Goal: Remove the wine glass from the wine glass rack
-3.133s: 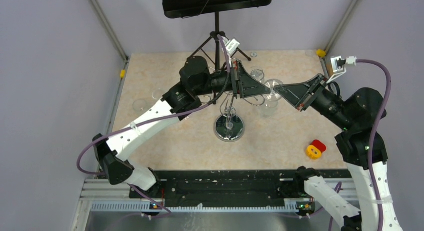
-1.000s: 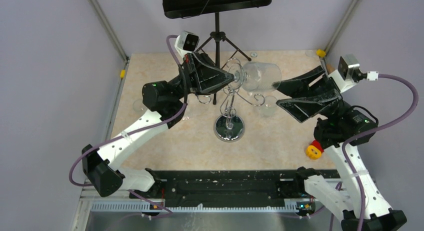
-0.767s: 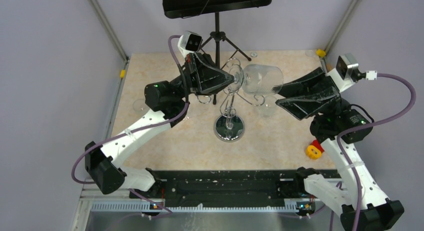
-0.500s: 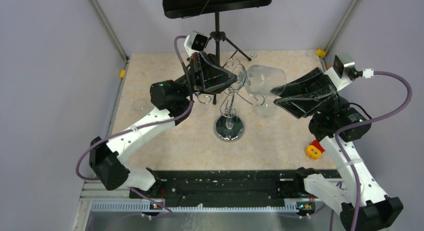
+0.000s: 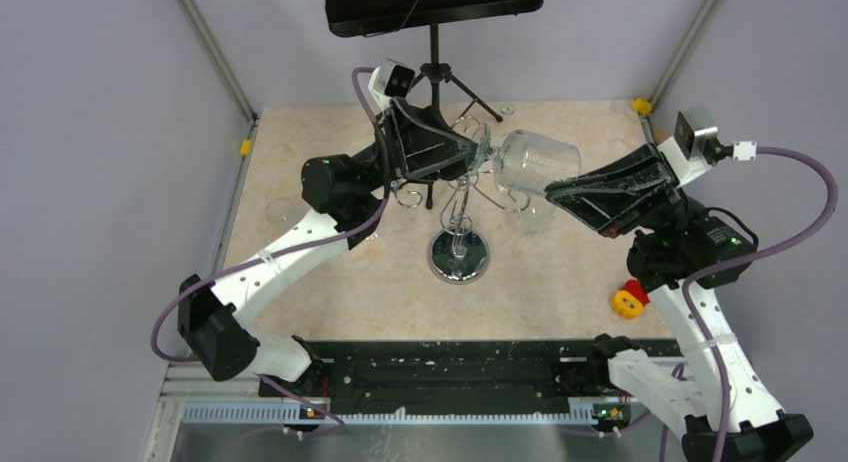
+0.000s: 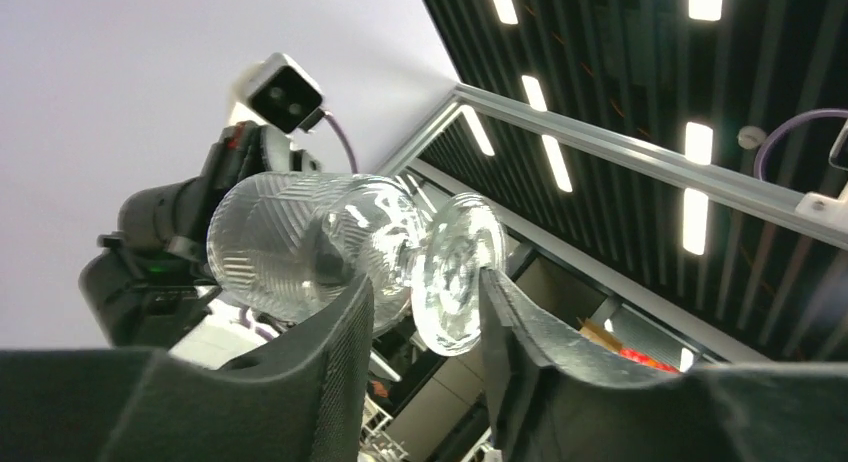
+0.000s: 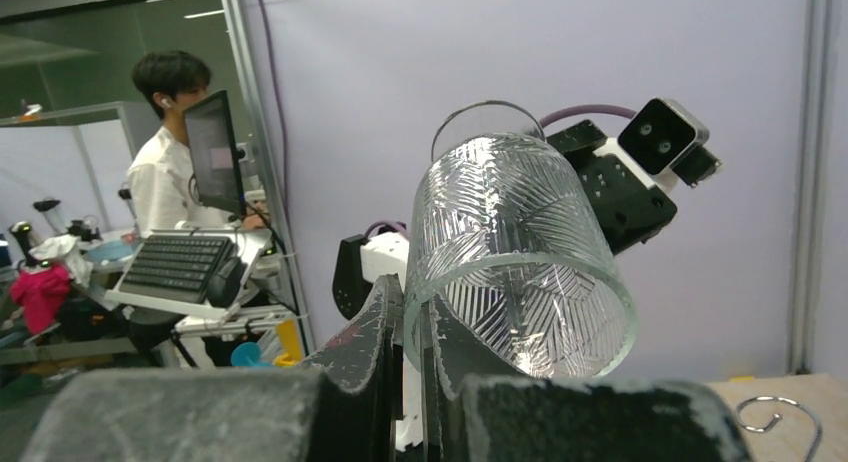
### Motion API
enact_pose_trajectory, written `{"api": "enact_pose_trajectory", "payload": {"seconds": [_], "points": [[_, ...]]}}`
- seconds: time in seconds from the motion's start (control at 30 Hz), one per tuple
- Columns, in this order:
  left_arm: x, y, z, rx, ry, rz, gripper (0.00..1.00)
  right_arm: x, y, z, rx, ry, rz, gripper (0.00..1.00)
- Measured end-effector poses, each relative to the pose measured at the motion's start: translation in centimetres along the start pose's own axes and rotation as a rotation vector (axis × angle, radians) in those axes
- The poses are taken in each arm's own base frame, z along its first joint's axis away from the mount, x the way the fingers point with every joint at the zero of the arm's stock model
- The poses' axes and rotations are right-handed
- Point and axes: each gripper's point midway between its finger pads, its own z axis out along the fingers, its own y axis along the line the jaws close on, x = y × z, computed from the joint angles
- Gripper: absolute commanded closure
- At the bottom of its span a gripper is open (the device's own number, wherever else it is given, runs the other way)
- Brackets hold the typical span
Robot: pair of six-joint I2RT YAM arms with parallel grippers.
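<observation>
The wine glass lies sideways in the air above the chrome wine glass rack, clear of its hook arms. My right gripper is shut on the bowl's rim, one finger inside and one outside the glass wall. My left gripper stands open, with the round foot between its fingers and a gap showing on one side. The right gripper pinches the rim at the bowl's right edge.
A black tripod music stand stands behind the rack. Other clear glasses sit on the table at the left and under the right gripper. A red and yellow object lies at the front right.
My right gripper has closed on the glass rim. My left gripper has let go of the foot and opened. The glass has shifted slightly to the right.
</observation>
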Motion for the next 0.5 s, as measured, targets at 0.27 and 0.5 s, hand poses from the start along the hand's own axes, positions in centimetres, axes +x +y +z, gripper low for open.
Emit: {"api": "enact_pose_trajectory", "payload": {"seconds": [0.27,0.5], "points": [[-0.3,1.9,-0.2,-0.113,-0.013,0.107,0.10,-2.1,-0.8,-0.1,0.181,-0.066,-0.097,1.00],[-0.4,1.2,-1.1,-0.177,-0.025,0.225,0.08,-5.9,-4.3,-1.6,0.540,-0.138,-0.193,1.00]]}}
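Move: Lying between the two hands, the raised wine glass has its rim pinched in the right fingers. Its middle is about 5 cm left, 3 cm ahead and 4 cm above the right hand, and some 7 cm right, 1 cm back and 2 cm below the left, whose part-open tips still flank the foot. The rack's top is roughly 9 cm ahead, 7 cm left and 17 cm below the right hand. Spreading from about a third open to nearly fully wide, the left fingers free the glass's foot while that hand stays almost in place, turning slightly counter-clockwise. The right hand keeps its shut pinch on the rim and, speeding up, carries the glass about 5 cm forward, 4 cm right and 3 cm up, away from the left hand, swinging clockwise some 30 degrees. ##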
